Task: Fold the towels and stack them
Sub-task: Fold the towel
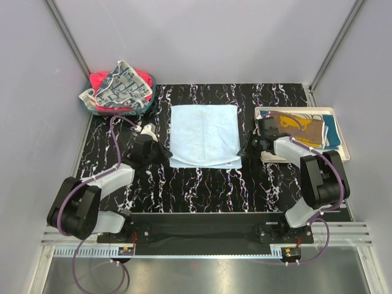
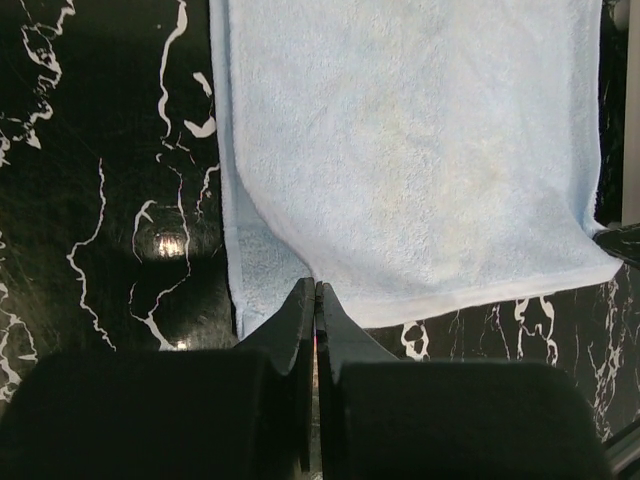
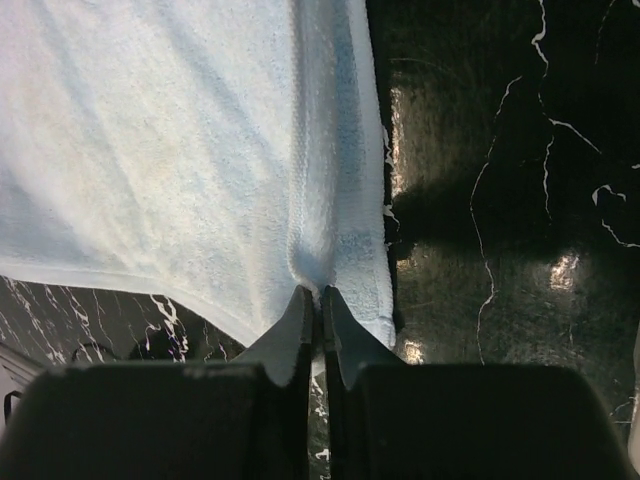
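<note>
A light blue towel [image 1: 204, 131] lies flat in the middle of the black marbled table, with a lower layer showing along its near edge. My left gripper [image 1: 160, 153] sits at its near left corner. In the left wrist view the gripper [image 2: 316, 288] is shut, and the upper layer of the towel [image 2: 420, 150] slants right into the tips. My right gripper [image 1: 248, 147] is at the near right corner. In the right wrist view the gripper [image 3: 320, 292] is shut on a puckered fold of the towel [image 3: 150, 130].
A teal plastic bin [image 1: 147, 101] at the back left holds a red-pink towel [image 1: 101, 81] and a white blue-printed towel [image 1: 125, 82]. A cream tray [image 1: 334, 113] at the right carries a mustard-brown towel [image 1: 300, 125] over a teal towel [image 1: 331, 131]. Grey walls enclose the table.
</note>
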Available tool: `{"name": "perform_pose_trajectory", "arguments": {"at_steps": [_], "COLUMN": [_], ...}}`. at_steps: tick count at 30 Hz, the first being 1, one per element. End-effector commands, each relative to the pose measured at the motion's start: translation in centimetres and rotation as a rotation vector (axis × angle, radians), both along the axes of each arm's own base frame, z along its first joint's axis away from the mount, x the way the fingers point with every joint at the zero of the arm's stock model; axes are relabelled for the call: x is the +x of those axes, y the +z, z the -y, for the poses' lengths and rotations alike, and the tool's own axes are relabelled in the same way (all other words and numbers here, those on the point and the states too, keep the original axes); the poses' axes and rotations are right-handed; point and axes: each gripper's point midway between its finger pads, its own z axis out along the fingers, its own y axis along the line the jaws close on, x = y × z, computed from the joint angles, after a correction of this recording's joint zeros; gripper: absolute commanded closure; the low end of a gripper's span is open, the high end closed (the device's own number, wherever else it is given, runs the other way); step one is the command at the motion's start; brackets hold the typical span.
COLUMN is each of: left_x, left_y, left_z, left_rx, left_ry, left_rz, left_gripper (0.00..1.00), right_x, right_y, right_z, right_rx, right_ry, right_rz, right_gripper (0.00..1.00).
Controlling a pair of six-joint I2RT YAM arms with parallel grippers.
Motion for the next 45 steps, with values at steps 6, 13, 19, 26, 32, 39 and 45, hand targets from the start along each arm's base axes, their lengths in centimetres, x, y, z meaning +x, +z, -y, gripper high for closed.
{"name": "perform_pose_trajectory", "arguments": {"at_steps": [6,13,19,26,32,39,45], "left_x": [-1.0,-1.5,-2.4,-2.0,0.3,0.9,-0.8], "left_y": [-1.8,-2.3,-2.8,-1.1,0.2,-4.0,-6.9], "left_z": [0.3,-0.8,-2.2,-3.1,-1.4,-0.4,-0.5], "left_rx": [0.008,0.045,0.1,0.123,0.106,0.155,0.189], "left_ry": [-0.023,0.028,0.068,0.107,0.06,0.01,-0.011], "left_rz": [-0.021,-0.052,-0.087,-0.055,-0.034,-0.159,-0.23], "left_gripper": [1.0,0.95,0.87,0.7,0.59,0.37,0.34], "right_x": [-1.1,-1.9,-2.7,-3.0,-1.6,-1.5,-2.8], "right_y": [-0.4,0.0,0.6,2.1,2.2,-1.6,-2.8], "right_z": [-0.2,0.6,2.0,3.1,1.4,1.4,0.9], "right_rx": [-0.008,-0.043,-0.108,-0.149,-0.139,-0.229,-0.238], "right_ry": [0.022,0.016,-0.005,-0.051,-0.035,-0.039,-0.018], "right_rz": [-0.022,-0.025,-0.011,0.028,0.051,0.009,-0.006], "right_gripper": [0.77,0.65,0.63,0.62,0.61,0.59,0.52]}}
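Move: Each hand holds a corner of the towel's upper layer; the left is about 5 cm above the table and the right about 3 cm. For the left, the bottom layer's near-left corner is about 2 cm back and 1 cm left; the towel's middle lies some 10 cm ahead, 11 cm right. For the right, the near-right corner is about 2 cm back and 1 cm right, the towel's middle 10 cm ahead, 11 cm left, and the tray's centre roughly 10 cm ahead, 21 cm right. Both hands finish laying the upper layer over the near edge and let go of its corners: the right opens almost at once as it eases back about 3 cm, rises and swings outward, then comes back inward and down some 4 cm, half open, with the towel's near-right corner between its fingers. The left first sinks and draws back about 3 cm each, opens while shifting left, then reaches forward some 4 cm and down again with fingers about two-thirds open, tipping down about 10 degrees, to straddle the towel's left edge just ahead of the near-left corner. ##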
